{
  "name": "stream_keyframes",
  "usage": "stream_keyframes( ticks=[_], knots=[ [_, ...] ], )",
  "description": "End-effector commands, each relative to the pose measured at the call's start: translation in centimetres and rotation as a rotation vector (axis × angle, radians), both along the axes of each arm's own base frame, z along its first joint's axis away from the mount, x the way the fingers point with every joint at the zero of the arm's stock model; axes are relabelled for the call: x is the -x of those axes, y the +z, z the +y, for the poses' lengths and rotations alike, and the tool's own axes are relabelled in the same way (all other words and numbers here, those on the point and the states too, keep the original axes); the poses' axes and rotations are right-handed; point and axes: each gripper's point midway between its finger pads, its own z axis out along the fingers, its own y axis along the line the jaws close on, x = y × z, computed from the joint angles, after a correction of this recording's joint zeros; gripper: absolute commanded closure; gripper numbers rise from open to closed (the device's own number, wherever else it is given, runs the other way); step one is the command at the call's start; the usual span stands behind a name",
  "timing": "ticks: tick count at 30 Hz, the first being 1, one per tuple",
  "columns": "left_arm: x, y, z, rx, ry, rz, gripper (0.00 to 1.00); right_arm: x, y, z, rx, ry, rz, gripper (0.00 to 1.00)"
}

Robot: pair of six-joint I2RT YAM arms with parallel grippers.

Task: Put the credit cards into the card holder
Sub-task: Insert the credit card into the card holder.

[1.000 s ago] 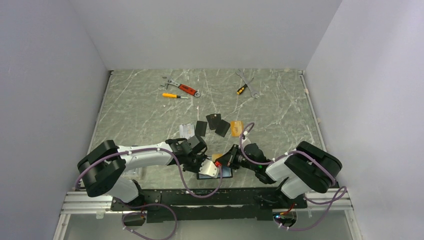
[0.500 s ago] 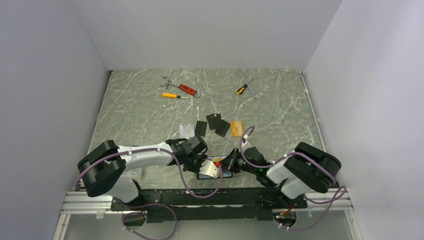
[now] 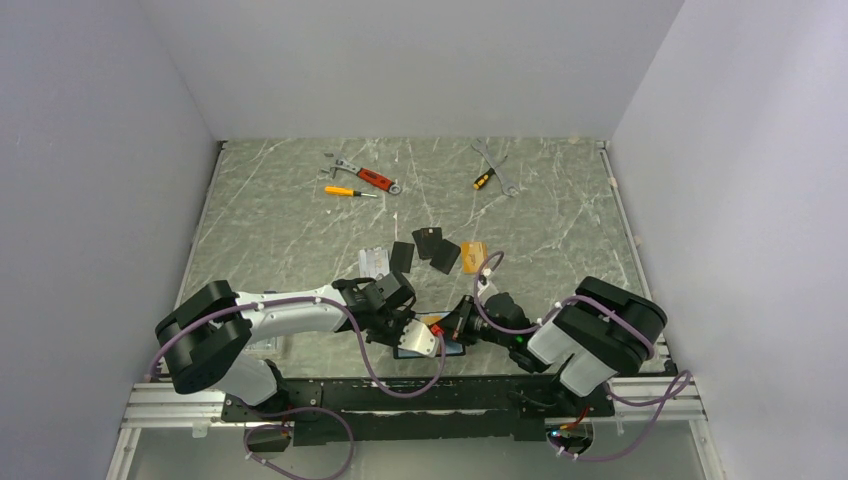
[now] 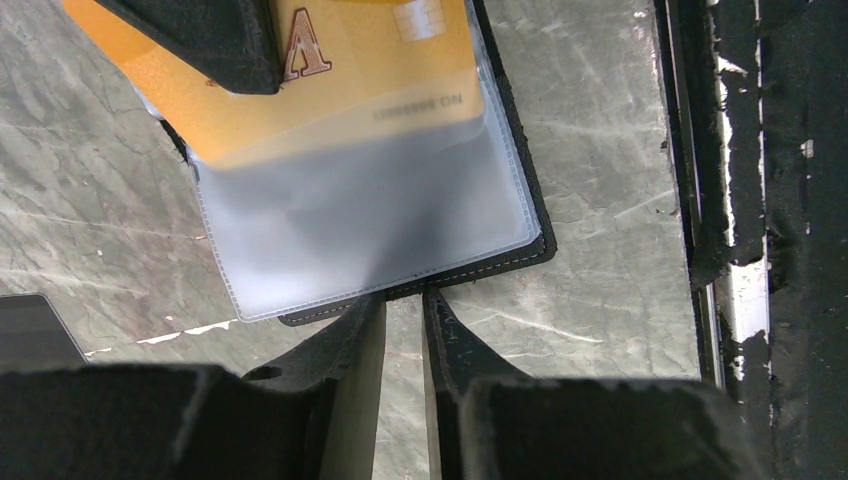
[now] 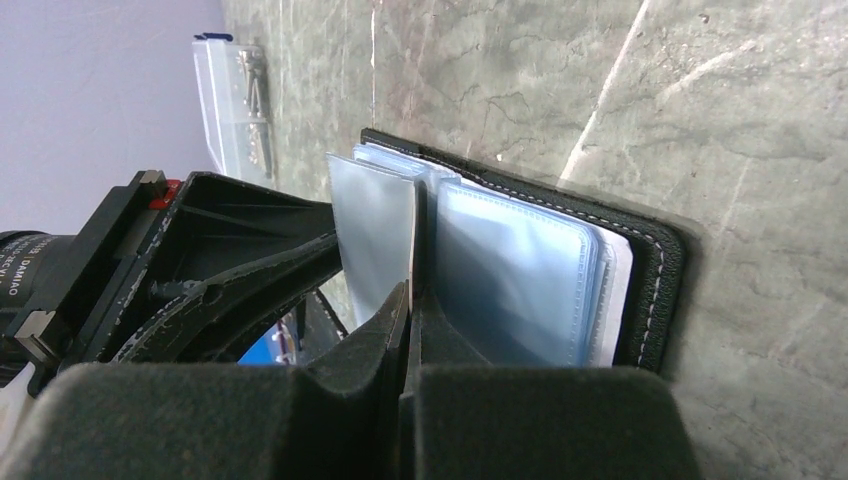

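Note:
The black card holder [image 4: 520, 250] lies open by the table's near edge, its clear sleeves [image 5: 520, 270] fanned out. A gold-orange credit card [image 4: 330, 90] sits partway inside the top sleeve, with my right gripper [image 5: 411, 295] shut on its outer end. My left gripper [image 4: 405, 297] has its fingertips at the holder's left edge, with a narrow gap between the jaws and bare table showing through it. In the top view both grippers, left [image 3: 405, 330] and right [image 3: 452, 325], meet over the holder. A silver card [image 3: 373, 260], four black cards [image 3: 428, 241] and another gold-orange card [image 3: 473, 255] lie further back.
A red-handled wrench [image 3: 365, 176] and an orange screwdriver [image 3: 345, 190] lie at the back, just left of centre, more tools [image 3: 493, 170] just right of centre. A clear plastic box [image 5: 235, 100] sits left of the holder. The table's black front rail [image 4: 760, 200] runs just beside the holder.
The right gripper has moved slightly toward the table's near edge with the gold-orange card. The left jaws have narrowed a little. The loose cards have not moved.

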Motion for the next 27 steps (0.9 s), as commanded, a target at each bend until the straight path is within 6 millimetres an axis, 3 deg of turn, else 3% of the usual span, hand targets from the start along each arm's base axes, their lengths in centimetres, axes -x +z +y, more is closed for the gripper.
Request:
stream_keyframes(
  ticks=[1, 7, 14, 21, 22, 24, 27],
  knots=[
    [2.1, -1.7, 1.7, -0.082, -0.019, 0.079, 0.77, 0.4, 0.0, 0.5, 0.002, 0.046, -0.022, 1.0],
    [2.0, -1.7, 1.7, -0.084, -0.016, 0.079, 0.77, 0.5, -0.8, 1.0, 0.024, 0.081, 0.01, 1.0],
    [1.8, -1.8, 1.9, -0.092, -0.017, 0.065, 0.79, 1.5, -2.4, -0.4, 0.113, 0.094, 0.06, 1.0],
    [1.8, -1.5, 1.6, -0.084, -0.018, 0.069, 0.8, 1.8, -3.0, -0.1, 0.14, 0.129, 0.088, 1.0],
    [1.7, -1.4, 1.5, -0.08, -0.018, 0.065, 0.8, 1.8, -3.2, 0.0, 0.148, 0.134, 0.095, 0.98],
    [1.7, -1.3, 1.5, -0.079, -0.015, 0.064, 0.8, 1.6, -3.6, 0.1, 0.167, 0.13, 0.105, 0.85],
    [1.7, -1.3, 1.6, -0.083, -0.014, 0.061, 0.8, 1.1, -3.7, -0.9, 0.241, 0.095, 0.105, 0.59]
  ],
)
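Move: To the right hand's left, about 4 cm off, 2 cm back and 1 cm below, is the middle of the clear pocket on the card holder's left page, the place for the yellow card it holds. From that hand the lone dark card lies some 16 cm ahead and 8 cm left, the nearest black card 16 cm ahead and 2 cm right. The same pocket middle lies about 4 cm right of the left hand, 1 cm ahead and 1 cm below. Pushing the yellow card leftward into the pocket, the right hand goes about 1.5 cm to its left in two short shoves with a slight easing back between, sinking a little and turning some 5 degrees counter-clockwise near the end. Its shut fingers then part to roughly a quarter open, releasing their pinch on the card. The left fingertips stay down on the holder's left edge, keeping it in place. ##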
